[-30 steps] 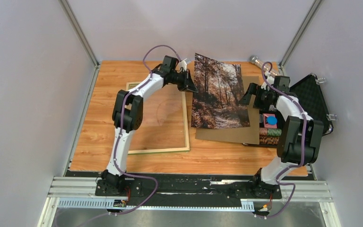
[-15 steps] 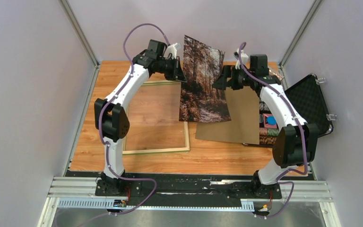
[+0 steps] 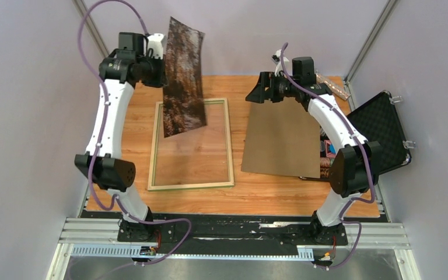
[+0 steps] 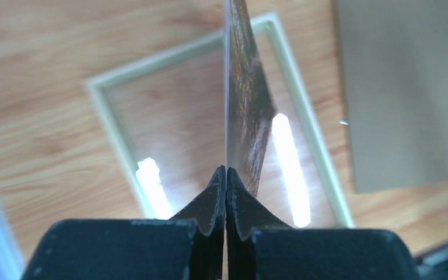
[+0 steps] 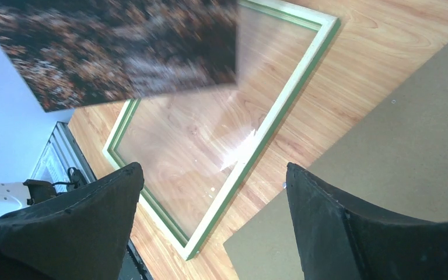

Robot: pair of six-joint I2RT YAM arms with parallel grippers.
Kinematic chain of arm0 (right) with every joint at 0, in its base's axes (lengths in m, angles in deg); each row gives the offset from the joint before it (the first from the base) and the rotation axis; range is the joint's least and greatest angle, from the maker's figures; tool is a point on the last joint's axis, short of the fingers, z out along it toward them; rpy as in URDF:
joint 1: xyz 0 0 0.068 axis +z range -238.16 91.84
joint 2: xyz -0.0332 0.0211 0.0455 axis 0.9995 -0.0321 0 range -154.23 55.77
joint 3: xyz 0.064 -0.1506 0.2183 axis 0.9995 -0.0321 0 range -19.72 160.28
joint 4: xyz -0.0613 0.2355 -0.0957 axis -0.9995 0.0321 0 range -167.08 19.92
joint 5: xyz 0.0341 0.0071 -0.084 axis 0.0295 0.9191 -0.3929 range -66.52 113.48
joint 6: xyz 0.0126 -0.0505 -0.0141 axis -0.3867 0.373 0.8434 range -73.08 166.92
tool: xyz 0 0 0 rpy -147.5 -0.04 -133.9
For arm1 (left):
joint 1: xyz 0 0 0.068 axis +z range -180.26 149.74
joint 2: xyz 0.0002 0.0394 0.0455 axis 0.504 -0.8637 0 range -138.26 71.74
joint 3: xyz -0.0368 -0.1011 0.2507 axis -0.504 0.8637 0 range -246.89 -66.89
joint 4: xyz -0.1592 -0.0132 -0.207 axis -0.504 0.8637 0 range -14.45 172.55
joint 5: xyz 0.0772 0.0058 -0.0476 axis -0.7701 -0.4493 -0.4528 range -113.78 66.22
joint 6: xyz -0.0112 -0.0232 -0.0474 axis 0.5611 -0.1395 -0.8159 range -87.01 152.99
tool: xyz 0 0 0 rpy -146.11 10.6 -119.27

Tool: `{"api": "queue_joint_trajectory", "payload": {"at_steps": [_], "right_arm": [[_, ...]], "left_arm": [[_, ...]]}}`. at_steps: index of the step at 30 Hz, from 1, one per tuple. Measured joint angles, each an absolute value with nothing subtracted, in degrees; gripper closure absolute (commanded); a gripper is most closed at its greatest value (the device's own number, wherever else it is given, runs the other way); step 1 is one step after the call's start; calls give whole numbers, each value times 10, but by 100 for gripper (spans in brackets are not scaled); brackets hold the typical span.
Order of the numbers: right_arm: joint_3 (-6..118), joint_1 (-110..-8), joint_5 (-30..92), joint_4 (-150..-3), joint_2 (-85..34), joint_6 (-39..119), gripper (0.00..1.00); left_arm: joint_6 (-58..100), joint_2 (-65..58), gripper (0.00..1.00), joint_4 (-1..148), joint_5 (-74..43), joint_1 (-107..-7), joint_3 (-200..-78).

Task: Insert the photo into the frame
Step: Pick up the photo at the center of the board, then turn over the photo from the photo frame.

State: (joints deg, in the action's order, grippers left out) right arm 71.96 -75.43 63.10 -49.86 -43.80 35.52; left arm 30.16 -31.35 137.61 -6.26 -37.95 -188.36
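Observation:
The photo, an autumn forest print, hangs almost upright in the air above the far-left part of the frame. My left gripper is shut on its left edge. In the left wrist view the photo runs edge-on out of the shut left gripper, with the frame flat on the table below. My right gripper is open and holds nothing, well to the right of the photo. In the right wrist view it looks down on the photo and the frame.
A plain brown backing board lies flat to the right of the frame, also visible as the board under my right gripper. An open black case with small coloured items sits at the right edge. Enclosure walls stand close on both sides.
My left arm has lifted the photo up and swung it left, from above the backing board to above the frame. My right gripper has moved back and left, staying open.

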Motion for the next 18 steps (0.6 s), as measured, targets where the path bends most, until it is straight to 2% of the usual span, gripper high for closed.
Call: {"api": "queue_joint_trajectory", "payload": {"at_steps": [5,11,14,18], "right_arm": [[717,-749,631,-500,-438,351,11],[693,-747,627,-499,-436,350,11],[684,-745,622,-500,-430,350,11],[661,-745,616,-503,-407,350,10]], "left_arm": [[387,-227,100,1414,-189,-377,-1920],[442,-176,100,1434,-284,-391,-1950],[453,-167,100,1433,-321,-421,-1909],[451,-171,100,1421,-347,-475,-1794]]}}
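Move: The left gripper still pinches the photo's left edge. The frame's centre lies nearly below it, about 29 cm down, some 10 cm back and 5 cm to the right. The brown backing board is centred about 36 cm to the left gripper's right and 8 cm back, 30 cm down. From the empty, open right gripper, the frame's centre is some 21 cm left, 9 cm back and 23 cm below. Keep the left gripper shut on the photo's edge and swing it up about 11 cm, going left and back as well, high above the frame's far left part; then let it sink some 8 cm and come a little right again. Roll the wrist about 30 degrees so its left side rises. Ease the open right gripper about 2 cm back and slightly down. ##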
